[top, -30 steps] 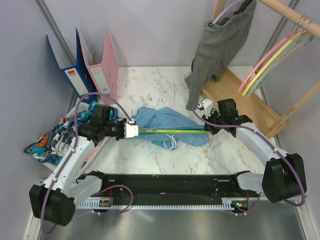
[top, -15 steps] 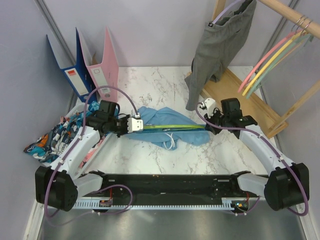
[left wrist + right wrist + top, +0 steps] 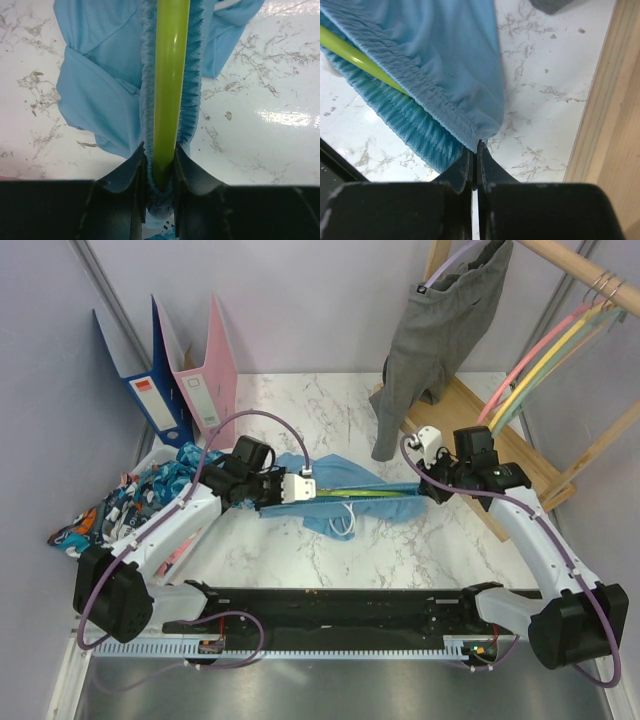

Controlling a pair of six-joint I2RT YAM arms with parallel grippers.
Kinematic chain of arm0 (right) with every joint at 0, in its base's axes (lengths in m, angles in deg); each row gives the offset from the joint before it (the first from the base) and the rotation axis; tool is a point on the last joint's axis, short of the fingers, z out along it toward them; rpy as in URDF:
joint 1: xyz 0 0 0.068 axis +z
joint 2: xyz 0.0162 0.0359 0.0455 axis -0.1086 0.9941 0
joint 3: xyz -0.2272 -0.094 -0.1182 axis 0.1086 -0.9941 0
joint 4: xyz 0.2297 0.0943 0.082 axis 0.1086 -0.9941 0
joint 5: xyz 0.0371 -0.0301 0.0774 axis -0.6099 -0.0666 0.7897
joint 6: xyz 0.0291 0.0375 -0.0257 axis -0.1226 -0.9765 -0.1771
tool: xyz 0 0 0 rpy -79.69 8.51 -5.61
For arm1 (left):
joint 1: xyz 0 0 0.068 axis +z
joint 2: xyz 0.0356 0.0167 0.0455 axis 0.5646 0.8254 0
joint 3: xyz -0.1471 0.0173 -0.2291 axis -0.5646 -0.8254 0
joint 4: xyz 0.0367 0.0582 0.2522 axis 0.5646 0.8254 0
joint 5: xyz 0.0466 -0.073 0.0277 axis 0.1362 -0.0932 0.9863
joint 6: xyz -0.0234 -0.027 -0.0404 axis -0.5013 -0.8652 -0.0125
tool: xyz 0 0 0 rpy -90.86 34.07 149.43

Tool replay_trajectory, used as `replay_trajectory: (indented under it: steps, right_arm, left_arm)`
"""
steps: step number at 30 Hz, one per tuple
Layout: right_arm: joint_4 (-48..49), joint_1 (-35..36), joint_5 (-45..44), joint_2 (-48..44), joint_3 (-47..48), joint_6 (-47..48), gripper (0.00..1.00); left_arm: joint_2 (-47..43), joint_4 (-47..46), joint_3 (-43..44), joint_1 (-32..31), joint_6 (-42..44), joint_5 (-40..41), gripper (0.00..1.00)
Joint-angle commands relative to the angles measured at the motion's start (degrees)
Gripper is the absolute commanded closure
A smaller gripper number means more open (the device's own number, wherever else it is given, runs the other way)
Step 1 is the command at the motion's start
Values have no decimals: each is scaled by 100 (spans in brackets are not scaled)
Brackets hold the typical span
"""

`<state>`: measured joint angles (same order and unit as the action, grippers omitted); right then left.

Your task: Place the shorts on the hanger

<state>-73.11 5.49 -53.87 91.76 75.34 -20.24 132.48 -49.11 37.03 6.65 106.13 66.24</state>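
Observation:
The light blue shorts (image 3: pixel 345 478) lie mid-table, their waistband stretched along the lime hanger (image 3: pixel 370 494), whose bar runs inside it. My left gripper (image 3: pixel 303 488) is shut on the left end of the bar. In the left wrist view the hanger (image 3: pixel 171 75) passes between the fingertips (image 3: pixel 137 160) with the shorts' (image 3: pixel 100 90) ribbed waistband wrapped round it. My right gripper (image 3: pixel 428 483) is shut on the right edge of the shorts. In the right wrist view its jaws pinch the corner of the shorts (image 3: pixel 445 60), and the hanger (image 3: pixel 360 55) shows at the upper left.
A grey garment (image 3: pixel 430 330) hangs from the wooden rack (image 3: pixel 570 260) at the back right, with pink and yellow hangers (image 3: pixel 540 370) beside it. The rack's wooden base (image 3: pixel 490 445) lies right of my right gripper. Binders (image 3: pixel 190 380) and patterned clothes (image 3: pixel 110 510) are at the left.
Both arms have shifted right. The left gripper carried the hanger's end towards the table's middle, and the right gripper drew the shorts' edge up and slightly right.

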Motion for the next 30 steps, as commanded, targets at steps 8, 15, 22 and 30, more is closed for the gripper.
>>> replay_trajectory:
  steps: [8,15,22,30]
  right_arm:
    - [-831,304,252,-294,739,348,96]
    - [-1103,348,648,-408,1221,699,23]
    - [-1393,339,1825,-847,1609,1525,20]
    - [-1851,348,3363,-1295,1251,2789,27]
  left_arm:
    - [-11,638,831,-567,-782,993,98]
    - [-327,858,1060,-567,-774,588,98]
    - [-538,1087,1349,-567,-317,18,98]
    - [-574,1297,1631,-559,-97,-887,98]
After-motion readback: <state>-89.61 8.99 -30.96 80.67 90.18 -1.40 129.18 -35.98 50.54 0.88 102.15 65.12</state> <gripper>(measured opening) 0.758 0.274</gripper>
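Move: Straight to the right hand's left, about 16 cm along the waistband, lies the green hanger's middle, roughly level with the shut fingers. The shorts' middle is also 16 cm left but 3 cm farther out and some 8 cm lower; the grey trouser leg's lower end is about 9 cm left and 8 cm ahead, 6 cm lower. For the left hand, gripping hanger and waistband together, the hanger's middle is some 16 cm right and 1 cm ahead. Letting go of the shorts' right waistband corner, the right hand first lifts it a few centimetres while easing left and back, then opens wide and climbs away, rising about 12 cm in all, wrist swinging some 30 degrees counter-clockwise. The left hand keeps its pinch on hanger and waistband, going up and right, then farther up and back, some 8 cm higher. ##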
